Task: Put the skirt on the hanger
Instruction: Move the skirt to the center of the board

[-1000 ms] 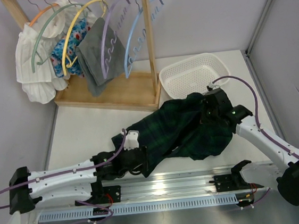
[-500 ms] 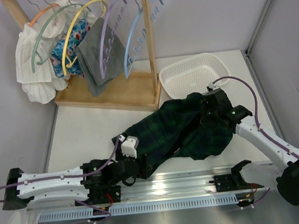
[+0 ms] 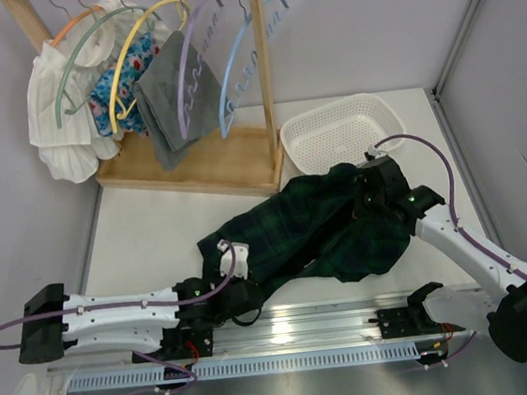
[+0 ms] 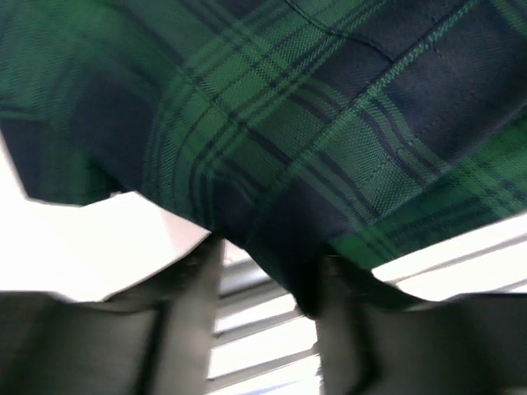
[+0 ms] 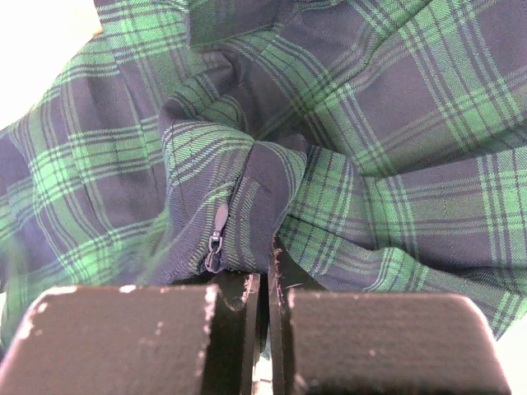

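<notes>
The dark green plaid skirt [image 3: 314,225] lies crumpled across the middle of the table. My right gripper [image 3: 369,196] is shut on a bunched fold of the skirt [image 5: 370,123] beside its zipper [image 5: 216,239], with the right gripper [image 5: 263,276] pads pressed together. My left gripper [image 3: 250,298] sits at the skirt's near-left hem. In the left wrist view the skirt [image 4: 288,123] fills the top, and a dark corner hangs between the parted fingers of the left gripper [image 4: 268,271]. A bare light blue hanger [image 3: 240,63] and a purple hanger [image 3: 195,63] hang on the rack.
The wooden rack [image 3: 264,65] at the back left carries several hangers with white, floral and grey clothes. A white perforated basket [image 3: 341,131] stands behind the skirt. An aluminium rail [image 3: 334,327] runs along the near edge.
The left arm drew back to the left, then pushed right again under the skirt's hem, its jaws narrower than before. The right arm and its fold of skirt stayed put.
</notes>
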You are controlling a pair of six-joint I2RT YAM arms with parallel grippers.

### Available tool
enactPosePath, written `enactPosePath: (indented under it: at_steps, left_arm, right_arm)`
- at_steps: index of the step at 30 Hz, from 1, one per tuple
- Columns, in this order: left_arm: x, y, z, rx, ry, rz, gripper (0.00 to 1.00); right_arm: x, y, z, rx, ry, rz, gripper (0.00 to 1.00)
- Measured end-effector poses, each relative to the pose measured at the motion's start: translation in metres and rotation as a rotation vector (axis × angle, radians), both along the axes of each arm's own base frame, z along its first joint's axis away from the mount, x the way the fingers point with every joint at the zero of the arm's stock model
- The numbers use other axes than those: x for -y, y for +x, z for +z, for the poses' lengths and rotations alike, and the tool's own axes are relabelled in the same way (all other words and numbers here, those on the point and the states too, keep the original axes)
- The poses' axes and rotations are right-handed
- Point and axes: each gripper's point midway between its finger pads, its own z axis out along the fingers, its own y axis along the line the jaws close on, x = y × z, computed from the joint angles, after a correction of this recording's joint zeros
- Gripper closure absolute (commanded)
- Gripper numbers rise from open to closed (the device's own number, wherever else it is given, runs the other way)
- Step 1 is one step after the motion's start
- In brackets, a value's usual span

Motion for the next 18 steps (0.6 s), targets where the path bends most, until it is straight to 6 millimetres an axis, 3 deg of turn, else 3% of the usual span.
enactPosePath:
  at_steps: [3,4,9,13,18]
  left_arm:
    - [-0.011,0.019,0.010,0.033,-0.023,0.113,0.72]
    - [-0.014,0.027,0.015,0.045,-0.051,0.152,0.83]
    - [-0.026,0.070,0.056,0.118,-0.230,0.308,0.97]
    - [-0.027,0.098,0.094,0.164,-0.283,0.350,1.00]
    - [-0.011,0.125,0.146,0.217,-0.296,0.322,1.00]
  right_arm:
    - [-0.001,-0.001,0.001,0.004,0.007,0.005,1.00]
    - [-0.001,-0.002,0.002,0.009,0.011,0.008,1.00]
    - [-0.002,-0.014,0.005,0.051,0.049,0.033,1.00]
    - [-0.009,-0.024,0.027,0.139,0.091,0.092,1.00]
    - [-0.020,-0.033,0.065,0.275,0.142,0.181,1.00]
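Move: Right between the half-closed left fingers, within 1 cm or so, sits the near edge of the skirt's left end; the skirt's bulk lies about 10 cm ahead and 16 cm to the right. The rack base stands some 32 cm ahead and 11 cm left. From the right hand, already gripping the skirt by its zipper, that near edge is roughly 26 cm left, 15 cm back and 8 cm lower, the basket 20 cm ahead and 2 cm left. Closing on the near edge, the left fingers pinch it and carry it up about 15 cm and forward some 12 towards the rack, the wrist turning roughly 20 degrees counter-clockwise as its left side dips. After a short hold the right hand, still gripping by the zipper, rises about 6 cm, easing back and slightly left while its fingers tip up. ##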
